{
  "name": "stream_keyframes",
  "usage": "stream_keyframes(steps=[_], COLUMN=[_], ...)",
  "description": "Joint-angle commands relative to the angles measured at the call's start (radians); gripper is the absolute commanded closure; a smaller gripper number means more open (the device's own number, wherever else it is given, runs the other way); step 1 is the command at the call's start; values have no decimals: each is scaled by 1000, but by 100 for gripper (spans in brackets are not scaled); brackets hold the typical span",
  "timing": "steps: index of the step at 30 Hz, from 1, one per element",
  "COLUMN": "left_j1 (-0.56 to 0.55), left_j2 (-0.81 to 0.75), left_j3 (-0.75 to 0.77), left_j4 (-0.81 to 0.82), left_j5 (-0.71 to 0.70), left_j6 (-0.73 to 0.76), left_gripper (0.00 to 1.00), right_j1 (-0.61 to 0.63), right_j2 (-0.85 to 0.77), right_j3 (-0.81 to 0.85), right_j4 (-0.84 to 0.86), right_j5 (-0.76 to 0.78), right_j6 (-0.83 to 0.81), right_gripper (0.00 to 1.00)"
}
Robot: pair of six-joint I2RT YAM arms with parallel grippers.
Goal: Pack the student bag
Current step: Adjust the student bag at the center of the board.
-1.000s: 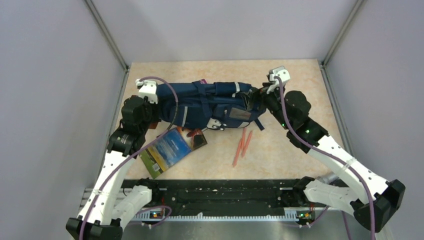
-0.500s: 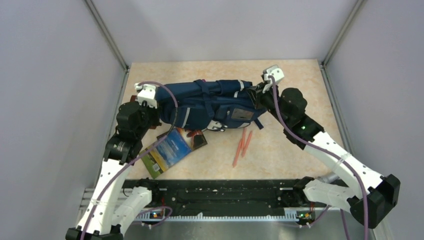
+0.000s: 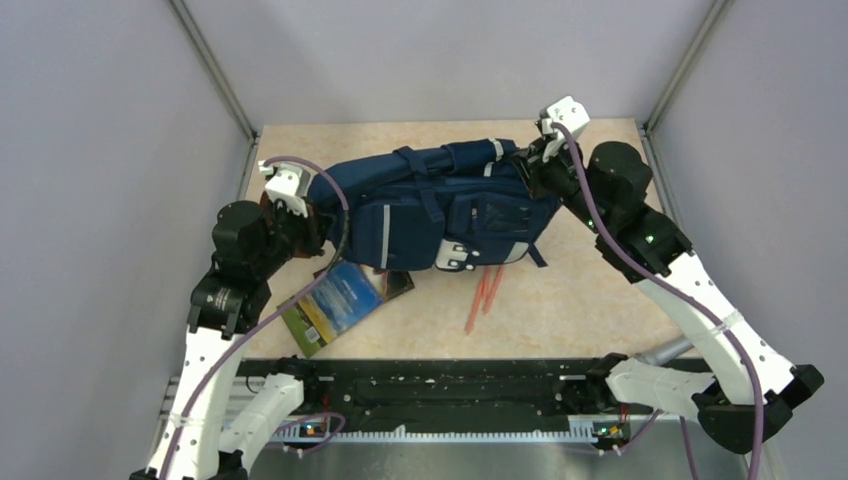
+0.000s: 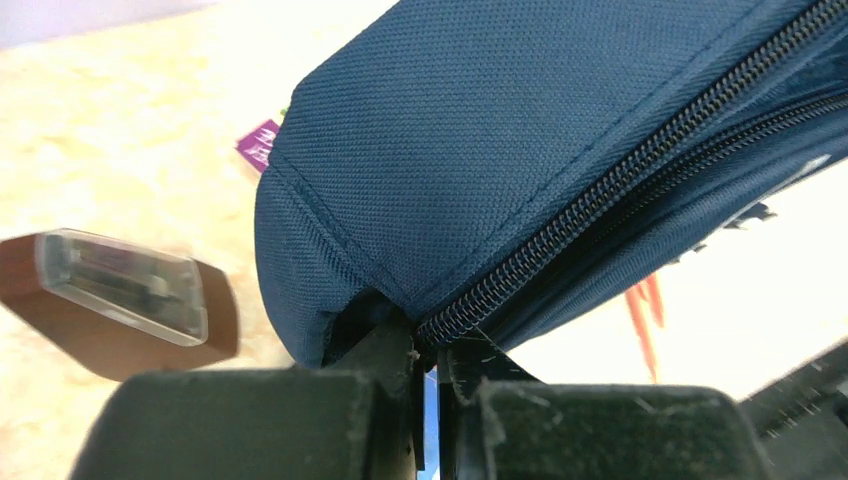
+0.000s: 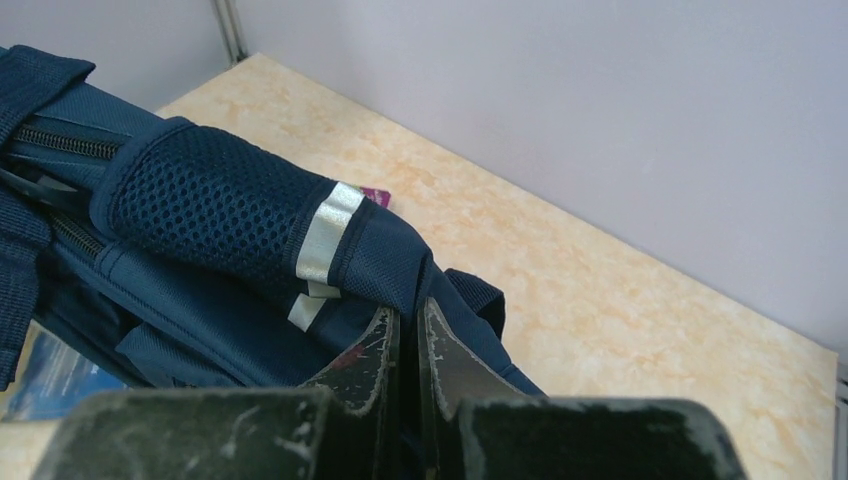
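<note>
The student bag [image 3: 400,215], navy with grey strips, hangs stretched between my two grippers above the table. My left gripper [image 3: 316,218] is shut on the bag's left corner; in the left wrist view its jaws [image 4: 430,350] pinch the fabric beside the zip of the bag [image 4: 520,130]. My right gripper [image 3: 527,170] is shut on the right end of the bag. In the right wrist view its jaws [image 5: 410,320] clamp a fold of the bag [image 5: 200,210] just below a reflective strip [image 5: 325,232].
A colourful book [image 3: 335,300] lies under the bag's near edge, and a brown case with a clear lid [image 3: 398,281] lies by the bag's left end. Orange pencils [image 3: 484,293] lie right of them. Grey walls close in the left, back and right sides.
My right gripper has shut on the bag's right end. Both arms have raised the bag, which now hangs taut with its front pockets facing up and toward the near side.
</note>
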Motion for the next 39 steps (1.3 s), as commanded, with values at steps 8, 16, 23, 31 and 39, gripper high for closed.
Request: stream_keyframes(steps=[8,16,23,31,39], left_j1=[-5,-5,-3,34,76], left_j2=[29,113,253,450,610], left_j3=[51,24,69,113,173], left_j4=[23,111,171,200,295], left_j5=[245,90,-165,-254,-355], left_j6=[-174,-184,-111,-120,-128], left_gripper=[100,100,100,100,98], right_j1=[-7,-7,-7,-8,-8], right_j2=[143,327,474,649,549], right_j3=[165,229,216,255,107], right_j4=[-103,-33,229,441,364], right_j5=[163,289,425,625,590], right_j6=[44,-7,-119,-170,-3], right_gripper=[100,100,91,14,12])
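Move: The middle of the board, where the student bag is being taken, lies about 20 cm ahead, 28 cm right of and 32 cm below the left hand; from the right hand, 15 cm ahead, 14 cm left and 40 cm below. The bag hangs between both hands, its middle some 22 cm right of the left hand, 3 cm ahead and 6 cm below. On the board, the red pencils lie 35 cm to the left hand's right and 5 cm ahead; the brown case 22 cm ahead and 15 cm left. The student bag, still pinched at both ends, is swung forward and lowered. The right hand carries its end forward about 18 cm and down 11, turning some 30 degrees clockwise, and opens wide late on the way to let go. The left keeps its grip, drawing slightly back and right before going forward and down, tipping downward and turning counter-clockwise. ##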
